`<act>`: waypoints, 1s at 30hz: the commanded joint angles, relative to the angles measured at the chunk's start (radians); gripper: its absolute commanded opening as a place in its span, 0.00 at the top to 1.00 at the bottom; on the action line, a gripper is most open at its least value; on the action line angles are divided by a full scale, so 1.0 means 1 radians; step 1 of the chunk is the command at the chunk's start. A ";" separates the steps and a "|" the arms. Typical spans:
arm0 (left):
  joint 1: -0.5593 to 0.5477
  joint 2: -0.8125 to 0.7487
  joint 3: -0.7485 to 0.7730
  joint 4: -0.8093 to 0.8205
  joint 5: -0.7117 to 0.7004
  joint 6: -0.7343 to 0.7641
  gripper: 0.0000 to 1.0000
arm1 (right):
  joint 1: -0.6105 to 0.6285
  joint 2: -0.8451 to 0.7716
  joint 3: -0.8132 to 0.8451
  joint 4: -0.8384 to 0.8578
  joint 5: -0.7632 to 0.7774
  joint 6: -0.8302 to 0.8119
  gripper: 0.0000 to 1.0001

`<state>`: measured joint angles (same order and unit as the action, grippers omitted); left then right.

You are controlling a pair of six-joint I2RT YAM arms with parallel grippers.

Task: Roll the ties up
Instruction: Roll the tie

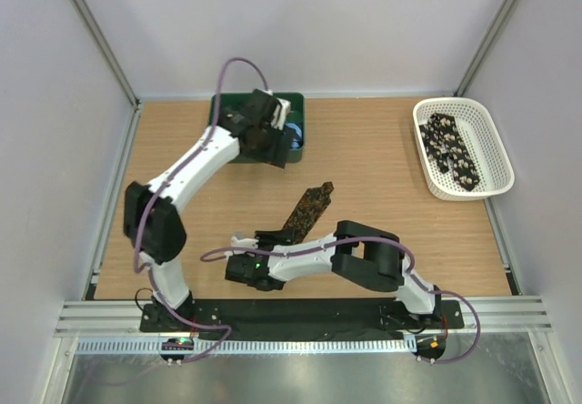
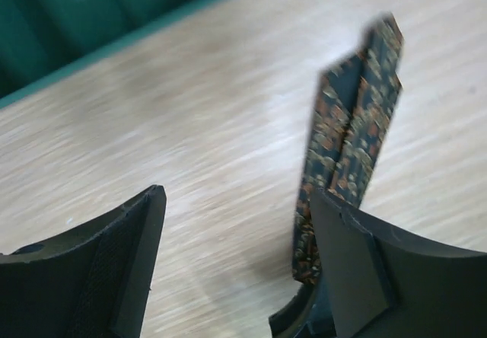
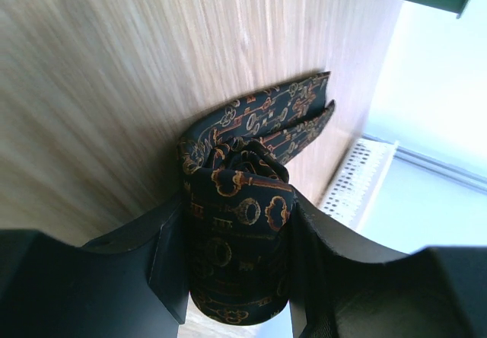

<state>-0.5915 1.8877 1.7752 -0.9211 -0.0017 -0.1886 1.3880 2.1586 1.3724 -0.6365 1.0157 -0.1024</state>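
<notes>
A dark navy tie [image 1: 309,206] with tan-orange print lies on the wooden table, its pointed end toward the back. Its near part is wound into a roll [image 3: 242,224], and my right gripper [image 3: 237,201] is shut on that roll, low at the table's middle front [image 1: 266,238]. The unrolled tail [image 3: 293,117] runs out beyond the fingers. My left gripper [image 2: 237,201] hovers open and holds nothing, near the green bin's front edge [image 1: 275,149]; the same tie [image 2: 354,136] shows beside its right finger [image 2: 358,269]. A black tie with pale spots [image 1: 452,149] lies in the white basket.
A green bin [image 1: 296,106] stands at the back centre with a small blue roll [image 1: 296,132] inside, partly covered by the left arm. The white basket [image 1: 496,145] sits at the back right. Grey walls enclose the table.
</notes>
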 commanded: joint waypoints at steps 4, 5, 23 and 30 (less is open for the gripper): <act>0.107 -0.382 -0.327 0.385 -0.184 -0.115 0.00 | -0.017 -0.138 -0.045 0.089 -0.262 0.066 0.71; 0.110 -0.459 -0.371 0.425 -0.208 -0.117 0.00 | -0.024 -0.154 -0.056 0.112 -0.288 0.069 0.71; 0.113 -1.056 -1.082 0.821 -0.474 -0.382 0.00 | -0.349 -0.390 -0.268 0.331 -1.195 0.086 0.74; 0.111 -1.131 -1.223 0.852 -0.393 -0.431 0.00 | -0.472 -0.347 -0.285 0.391 -1.445 0.099 0.74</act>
<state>-0.4793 0.7780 0.6079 -0.1394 -0.4179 -0.5755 0.9482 1.7912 1.1011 -0.2897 -0.2417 -0.0254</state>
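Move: The right hand already pinches the rolled end of the tie low over the table; its loose tail's middle lies about 7 cm ahead and 6 cm right, some 2 cm lower. From the left hand, that roll is roughly 16 cm back, 1 cm left and 13 cm below. The green box's middle is about 11 cm ahead of the left hand, 6 cm left and 13 cm below. Right keeps pinching the roll, turning about 70 degrees to point down-left; left, opening, retreats some 16 cm left. ##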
